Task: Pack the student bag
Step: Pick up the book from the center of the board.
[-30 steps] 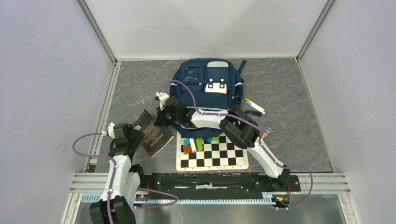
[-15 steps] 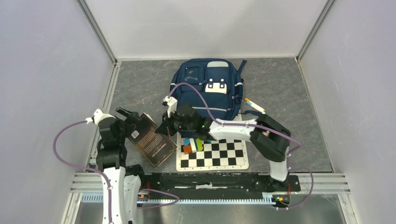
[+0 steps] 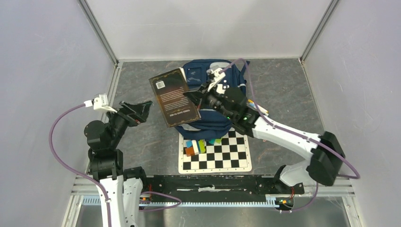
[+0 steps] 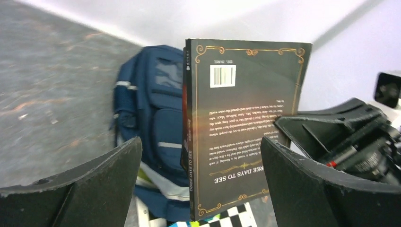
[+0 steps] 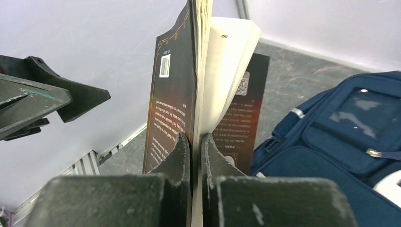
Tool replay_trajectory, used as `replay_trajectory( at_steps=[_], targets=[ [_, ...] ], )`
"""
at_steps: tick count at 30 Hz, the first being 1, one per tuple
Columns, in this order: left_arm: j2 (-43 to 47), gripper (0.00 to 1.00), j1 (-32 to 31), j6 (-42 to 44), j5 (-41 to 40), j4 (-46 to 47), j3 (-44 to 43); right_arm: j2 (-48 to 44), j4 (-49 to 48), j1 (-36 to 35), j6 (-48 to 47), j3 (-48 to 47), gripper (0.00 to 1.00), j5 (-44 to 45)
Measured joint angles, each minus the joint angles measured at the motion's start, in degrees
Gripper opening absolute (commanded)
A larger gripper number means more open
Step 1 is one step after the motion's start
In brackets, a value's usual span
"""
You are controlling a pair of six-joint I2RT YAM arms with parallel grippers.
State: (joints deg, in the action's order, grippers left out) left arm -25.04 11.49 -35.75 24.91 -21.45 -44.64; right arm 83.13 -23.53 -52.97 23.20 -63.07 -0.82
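Observation:
The student bag, a navy backpack with grey stripes, lies flat at the back middle of the table. A dark paperback book with gold lettering hangs in the air over the bag's left side. My right gripper is shut on its cover edge. In the right wrist view the fingers pinch the back cover and a few pages of the book, the other pages fan loose, and the bag lies below right. My left gripper stands wide open left of the book, holding nothing. Its wrist view faces the book and bag.
A checkered mat lies in front of the bag, with several coloured blocks on its back left corner. Markers lie right of the bag, partly under my right arm. Grey walls close in the left, right and back.
The book has left the table by the mat's left side and risen over the bag in my right gripper. My left gripper has opened wide and now points at the book from the left.

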Motion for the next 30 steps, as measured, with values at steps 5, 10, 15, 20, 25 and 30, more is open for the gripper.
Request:
replay_trajectory(
  at_steps=[5,10,15,20,25,30],
  targets=[
    [-3.30,1.00,-0.04,-4.63,13.14,11.89,2.60,-7.74,-0.37,0.79,-0.74,4.81,0.00,0.13],
    [-8.57,1.00,-1.42,-7.30,21.77,15.93,5.01,-10.23,-1.68,0.57,0.00,7.32,0.00,-3.37],
    [-10.34,0.85,-4.20,-7.54,24.65,16.48,5.77,-10.38,-2.82,0.46,1.51,8.44,0.00,-6.78],
    [-10.73,0.27,-6.86,-10.43,25.40,20.81,6.93,-10.32,-2.91,0.11,2.03,8.63,0.00,-8.41],
    [-11.08,0.02,-7.45,-11.32,26.25,22.88,7.56,-10.34,-1.05,0.24,0.20,9.86,0.39,-7.13],
    [-14.08,0.02,-7.63,-8.46,21.31,18.25,5.79,-14.14,5.18,0.15,-7.10,11.21,0.73,-3.26]
  ],
)
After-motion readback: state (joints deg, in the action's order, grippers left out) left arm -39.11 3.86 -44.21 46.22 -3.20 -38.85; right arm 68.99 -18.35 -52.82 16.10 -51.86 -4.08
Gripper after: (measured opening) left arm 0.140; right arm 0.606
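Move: The right gripper already holds the book in the air by its page edge, the book's middle about 5 cm to its left and 1 cm nearer the base. The open left gripper waits about 18 cm left of the right one and 5 cm back. From the left gripper the book's middle lies some 6 cm ahead and 12 cm right, about level. The backpack is roughly 18 cm ahead, 28 cm right and 26 cm below; the chessboard's middle is 3 cm back, 29 cm right and 31 cm below. Bring the open left gripper about 9 cm right to the book's spine edge, yawing it some 30 degrees clockwise, while the right gripper draws the book back about 5 cm and slightly right. Pinch the spine with the left fingers; only then open the right ones and ease them off rightward and a little down. ##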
